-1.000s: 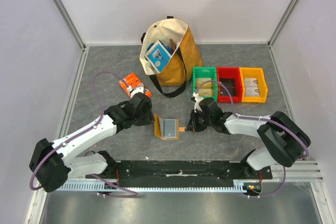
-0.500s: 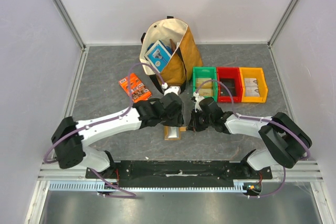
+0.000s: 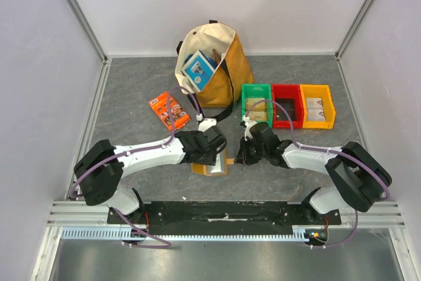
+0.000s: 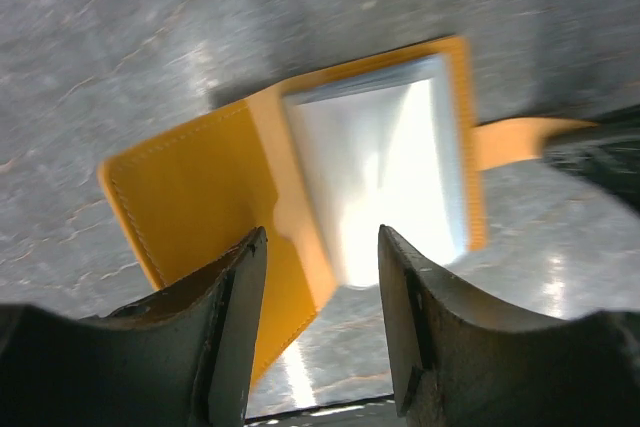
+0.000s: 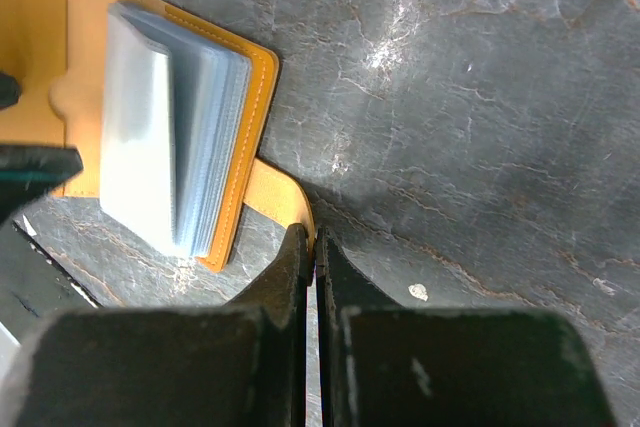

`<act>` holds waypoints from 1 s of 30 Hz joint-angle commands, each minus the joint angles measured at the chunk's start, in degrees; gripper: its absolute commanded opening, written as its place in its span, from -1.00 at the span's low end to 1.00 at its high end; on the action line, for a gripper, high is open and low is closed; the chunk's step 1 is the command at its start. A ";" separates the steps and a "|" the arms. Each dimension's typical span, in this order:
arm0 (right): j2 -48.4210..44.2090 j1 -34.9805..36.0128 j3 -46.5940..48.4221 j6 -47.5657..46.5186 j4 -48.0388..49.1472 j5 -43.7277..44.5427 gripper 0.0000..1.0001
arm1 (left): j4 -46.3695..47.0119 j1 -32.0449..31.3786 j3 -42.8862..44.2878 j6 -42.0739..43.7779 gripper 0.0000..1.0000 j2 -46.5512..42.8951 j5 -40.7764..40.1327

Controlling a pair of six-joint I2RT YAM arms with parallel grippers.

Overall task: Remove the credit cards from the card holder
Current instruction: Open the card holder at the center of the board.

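Observation:
The card holder [image 4: 200,197] lies open on the grey table, orange-tan with a stack of pale blue-grey pockets [image 4: 385,167]. In the top view it [image 3: 214,170] peeks out from under my left gripper [image 3: 212,154]. My left gripper [image 4: 320,282] is open and hovers just above the holder's near edge, its jaws on either side of the fold. My right gripper [image 5: 315,239] is shut on the holder's closing tab [image 5: 275,192], to the right of the holder [image 5: 40,57]. No separate credit card shows; only the pale pocket stack [image 5: 165,127].
A tan tote bag [image 3: 230,70] with a blue-and-white box [image 3: 197,70] stands at the back. An orange printed packet [image 3: 169,111] lies to the left. Green [image 3: 244,104], red [image 3: 287,120] and yellow [image 3: 317,123] bins sit at the right.
My left arm has shifted a little to the right over the card holder, now covering part of it. My right gripper has stayed on the tab.

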 commanded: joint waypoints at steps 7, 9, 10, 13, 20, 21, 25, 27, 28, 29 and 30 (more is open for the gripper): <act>1.59 -0.13 -2.02 -2.41 -5.35 4.99 -1.00 | 9.97 8.95 -15.57 -3.57 -0.04 -8.27 6.69; 1.59 -0.22 -1.93 -2.50 -5.62 4.91 -1.00 | 10.94 9.04 -16.10 -3.48 -0.10 -8.71 7.48; 1.51 -0.13 -1.76 -2.59 -5.79 4.91 -1.00 | 11.38 9.04 -16.19 -3.30 -0.11 -8.71 7.93; 0.54 -0.22 -1.06 -2.59 -6.84 4.82 -0.92 | 12.61 9.13 -16.81 -3.21 -0.22 -9.06 8.72; -5.78 -0.13 3.77 -3.73 -13.69 6.13 -0.27 | 13.32 9.04 -16.98 -2.95 -0.33 -9.50 9.77; -6.92 -0.13 4.91 -3.99 -14.84 6.31 -0.22 | 13.41 8.95 -16.98 -3.04 -0.34 -9.59 9.95; -10.44 0.04 8.34 -4.26 -15.99 5.26 -0.06 | 13.58 8.95 -17.25 -3.13 -0.35 -10.03 10.13; -11.50 0.13 9.14 -3.82 -14.50 3.77 -0.05 | 13.67 8.95 -17.34 -3.13 -0.35 -10.38 10.04; -11.59 0.30 9.31 -3.47 -13.45 2.98 -0.05 | 13.67 8.95 -17.51 -3.21 -0.35 -10.55 9.95; -11.59 0.48 9.49 -3.30 -12.22 1.75 -0.05 | 13.67 8.95 -17.60 -3.30 -0.35 -10.73 9.95; -11.24 0.66 9.49 -2.95 -10.91 0.61 -0.04 | 13.67 8.95 -17.60 -3.39 -0.35 -10.82 9.95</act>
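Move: The left hand hangs over the sleeve side of the open card holder; the half-raised orange cover has its middle about 5 cm to its left, level ahead-and-back, some 4 cm below. The clear sleeves lie about 1 cm right and 1 cm ahead, 4 cm down, and the strap 5 cm right and 1 cm ahead, 5 cm down. The right hand already pinches the strap between its tips; the cover's middle lies 11 cm to its left, about level with it. The left hand sweeps about 6 cm left and 4 cm down across the card holder onto the orange cover, pressing it open towards the table, then eases back right 1–2 cm while its fingers narrow partway, tips down on the cover beside the spine. The right hand first stays put, keeping hold of the strap, then opens to nearly half, slips a couple of centimetres right to let go, and rises some 6 cm, coming back a little left and forward. ##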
